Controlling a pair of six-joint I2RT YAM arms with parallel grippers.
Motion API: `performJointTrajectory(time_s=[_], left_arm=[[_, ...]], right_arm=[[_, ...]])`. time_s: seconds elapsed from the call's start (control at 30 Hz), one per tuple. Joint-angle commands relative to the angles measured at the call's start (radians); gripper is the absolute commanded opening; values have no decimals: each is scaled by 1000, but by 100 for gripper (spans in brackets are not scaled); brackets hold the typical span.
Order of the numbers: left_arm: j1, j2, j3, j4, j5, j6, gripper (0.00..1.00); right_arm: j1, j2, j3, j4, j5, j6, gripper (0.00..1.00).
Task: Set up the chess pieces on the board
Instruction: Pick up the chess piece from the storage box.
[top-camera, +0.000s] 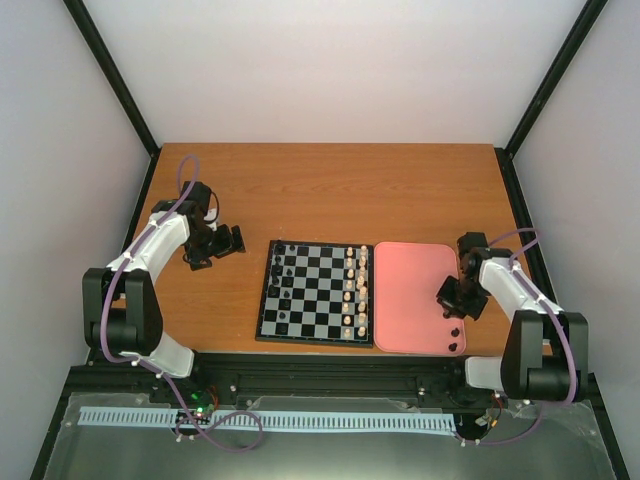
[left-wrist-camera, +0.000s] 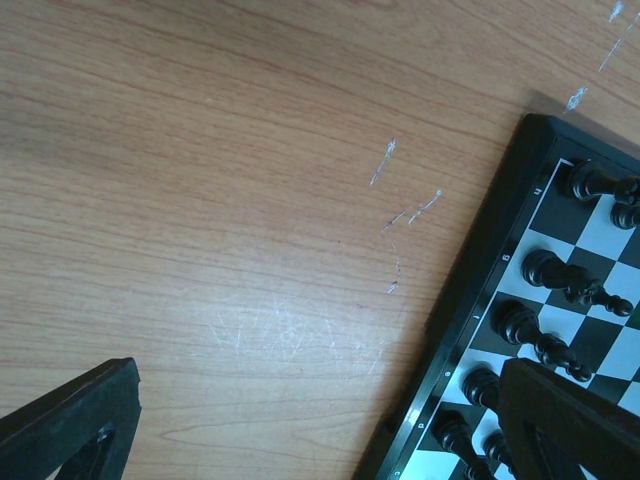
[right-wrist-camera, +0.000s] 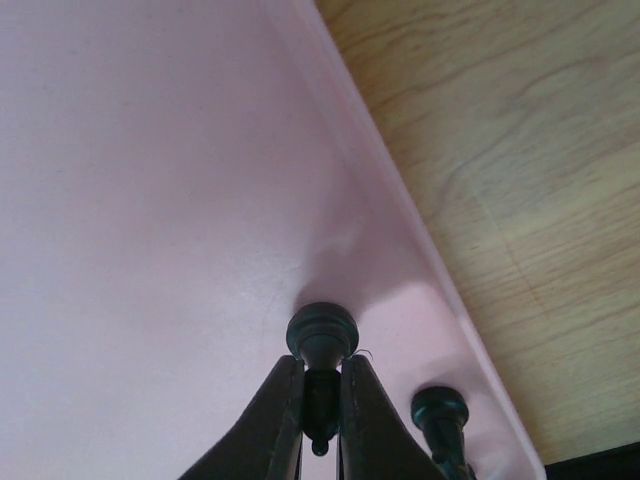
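My right gripper (right-wrist-camera: 320, 405) is shut on a tiny black chess piece (right-wrist-camera: 322, 340), pinching its stem while its round base sits against the pink tray (right-wrist-camera: 150, 200). A second black piece (right-wrist-camera: 440, 408) stands just to the right, near the tray's rim. In the top view the right gripper (top-camera: 452, 297) hovers over the tray's right side. The board (top-camera: 262, 300) holds black pieces (top-camera: 284, 290) in its left columns and cream-white ones on its right. My left gripper (top-camera: 226, 243) is open over bare table left of the board; its wrist view shows the board corner (left-wrist-camera: 480, 300) and black pieces (left-wrist-camera: 548, 270).
Two black pieces (top-camera: 454, 338) show near the front right corner of the pink tray (top-camera: 410, 300), which lies flush against the board's right side. The left fingers (left-wrist-camera: 70, 420) frame scratched wood. A black frame rail runs along the table's near edge.
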Motion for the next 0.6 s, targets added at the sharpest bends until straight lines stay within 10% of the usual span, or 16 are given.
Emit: performJointTrajectory(time_s=[0.0,0.3,0.57], left_arm=[[-5,-29,11,3,-15,5,100],[-5,-24,16,-1,-27,9,100],[-4,-37,22,-9,-33,8,100]], right_arm=[[9,-54,32,-7,-49,-7,3],[427,-3,427,-190,-20,116,3],[872,374,904,-300,6,143,3]])
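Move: My right hand is already shut on a black chess piece in the pink storage box. The next free back-row square on the black side lies about 40 cm to the left, 3 cm farther out and 3 cm lower; the white pieces stand about 21 cm left and 5 cm ahead. The next black piece in the box is about 4 cm back and 1 cm right. From my left hand that square is some 11 cm right, 11 cm back and 9 cm down. Keeping my right fingers pinched on the black piece, I lift it out of the storage box and sweep it left across the box towards the board, faster as I go: about 21 cm left and 15 cm up, edging forward early on. Meanwhile the hand turns some 30 degrees counter-clockwise and its fingertips tilt forward. ##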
